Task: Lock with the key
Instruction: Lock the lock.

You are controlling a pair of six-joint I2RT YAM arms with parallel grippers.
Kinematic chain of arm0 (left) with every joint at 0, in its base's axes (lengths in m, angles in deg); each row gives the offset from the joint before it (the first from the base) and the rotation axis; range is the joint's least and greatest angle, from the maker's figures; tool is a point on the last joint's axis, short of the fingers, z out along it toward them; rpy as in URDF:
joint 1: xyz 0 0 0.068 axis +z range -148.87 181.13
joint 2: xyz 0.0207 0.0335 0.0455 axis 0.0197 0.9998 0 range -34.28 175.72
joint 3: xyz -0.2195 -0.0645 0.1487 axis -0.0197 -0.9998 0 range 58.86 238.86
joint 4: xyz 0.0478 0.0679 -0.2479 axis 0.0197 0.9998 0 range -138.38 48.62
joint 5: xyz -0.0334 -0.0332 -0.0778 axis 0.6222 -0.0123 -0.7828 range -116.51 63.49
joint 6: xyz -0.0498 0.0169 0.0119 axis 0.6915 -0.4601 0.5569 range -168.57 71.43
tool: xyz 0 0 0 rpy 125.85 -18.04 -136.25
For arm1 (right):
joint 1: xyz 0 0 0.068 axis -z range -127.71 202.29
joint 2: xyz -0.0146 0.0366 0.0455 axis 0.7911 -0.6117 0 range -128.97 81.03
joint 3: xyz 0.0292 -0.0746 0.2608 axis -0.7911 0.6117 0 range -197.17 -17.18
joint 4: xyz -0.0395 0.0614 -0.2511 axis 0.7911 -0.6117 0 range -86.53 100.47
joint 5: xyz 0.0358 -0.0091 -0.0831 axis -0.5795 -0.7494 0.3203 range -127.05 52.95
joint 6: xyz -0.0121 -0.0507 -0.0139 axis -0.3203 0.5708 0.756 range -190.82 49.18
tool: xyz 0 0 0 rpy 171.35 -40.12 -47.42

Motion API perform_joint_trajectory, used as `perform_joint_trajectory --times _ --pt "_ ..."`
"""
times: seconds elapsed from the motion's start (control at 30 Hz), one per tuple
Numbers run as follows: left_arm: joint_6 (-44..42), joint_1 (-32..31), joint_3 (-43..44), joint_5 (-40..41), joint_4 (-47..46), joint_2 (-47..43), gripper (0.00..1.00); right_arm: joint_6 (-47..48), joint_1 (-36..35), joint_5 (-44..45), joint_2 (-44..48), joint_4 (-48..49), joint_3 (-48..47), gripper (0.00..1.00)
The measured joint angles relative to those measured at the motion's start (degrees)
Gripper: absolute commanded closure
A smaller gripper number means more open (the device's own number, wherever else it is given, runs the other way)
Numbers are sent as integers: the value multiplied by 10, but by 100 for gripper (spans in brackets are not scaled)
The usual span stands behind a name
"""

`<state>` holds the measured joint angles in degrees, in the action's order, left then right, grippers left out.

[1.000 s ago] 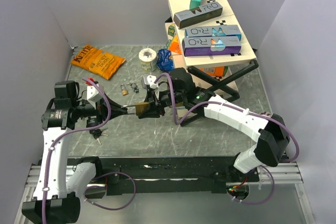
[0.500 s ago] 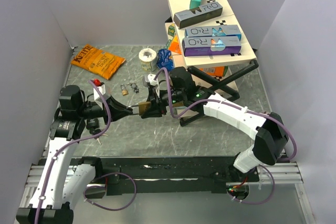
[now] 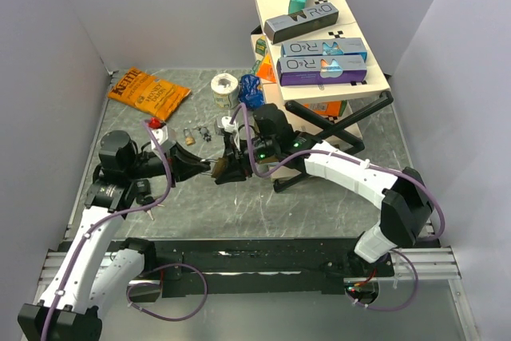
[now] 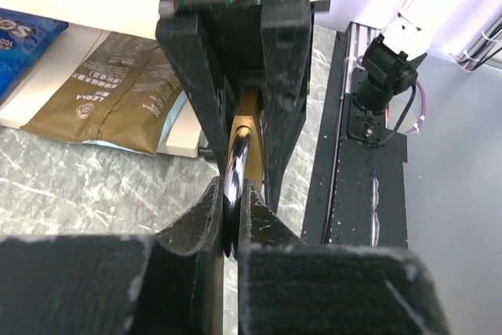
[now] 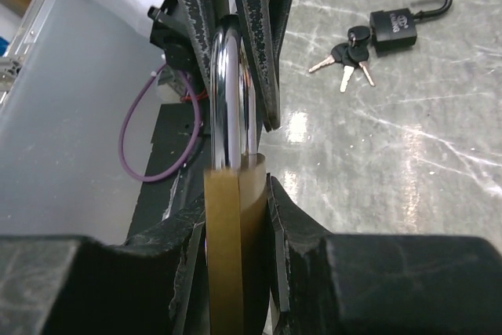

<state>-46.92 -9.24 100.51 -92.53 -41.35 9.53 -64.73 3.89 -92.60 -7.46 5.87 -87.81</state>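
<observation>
A brass padlock (image 3: 218, 168) hangs above the table middle, held between both grippers. My right gripper (image 5: 235, 209) is shut on its brass body (image 5: 234, 229). My left gripper (image 4: 233, 194) is shut on the chrome shackle (image 4: 238, 151), which stands edge-on between its fingers. In the top view my left gripper (image 3: 207, 170) meets my right gripper (image 3: 229, 168) tip to tip. A bunch of keys (image 5: 346, 59) lies on the table beside a black padlock (image 5: 398, 20) whose shackle is open. I see no key in the brass padlock.
An orange chip bag (image 3: 149, 92) lies at the back left. A tape roll (image 3: 224, 88), a blue packet (image 3: 251, 90) and a small padlock (image 3: 189, 136) sit behind the grippers. Stacked boxes (image 3: 319, 37) on a black cross stand (image 3: 339, 137) fill the back right.
My left arm has swung in, its wrist moving right towards the padlock. The right arm has edged a little left. Both grips on the brass padlock have held.
</observation>
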Motion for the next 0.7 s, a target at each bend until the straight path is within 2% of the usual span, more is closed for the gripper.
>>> perform_joint_trajectory --times 0.1,0.2,0.23,0.27,0.3,0.33,0.43,0.53,0.7 --pt "-14 -9 8 5 11 3 99 9 -2 0 -2 -7 0 100" --pt "-53 -8 27 5 62 2 99 26 -5 2 2 -5 8 98" --pt "-60 -4 30 3 75 2 99 30 -7 5 5 -5 11 91" --pt "-75 4 35 -7 95 2 99 40 -10 13 9 -5 17 77" --pt "-89 13 39 -18 114 3 99 48 -16 22 15 -4 24 70" --pt "-106 22 43 -30 134 3 99 52 -19 26 17 -4 27 50" --pt "-177 48 70 -60 217 17 99 75 -30 39 34 -6 38 28" --pt "-268 82 106 -73 322 46 99 101 -27 49 67 -21 43 22" --pt "-398 116 131 -79 455 84 99 144 -9 59 118 -66 43 26"
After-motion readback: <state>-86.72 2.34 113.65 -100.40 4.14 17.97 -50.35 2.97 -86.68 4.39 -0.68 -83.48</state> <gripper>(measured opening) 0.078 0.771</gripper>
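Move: The brass padlock is clamped between the facing hands. Its body's middle lies about 4 cm to the right of the left hand, which grips the shackle, and roughly 2 cm to the left of the right hand, nearly level with both. On the table some 22 cm below, the small gold padlock is about 18 cm ahead and 8 cm left of the left hand; the black padlock is about 2 cm ahead and 20 cm left of it. The padlock's body comes out of the right hand's grip: that hand first sinks and eases back just over 1 cm, then opens its fingers wide and withdraws about 3 cm right while rising, rolling some 15 degrees. The left hand keeps its pinch on the shackle and draws away about 4 cm left, then also down a couple of centimetres, its fingers dipping slightly. ##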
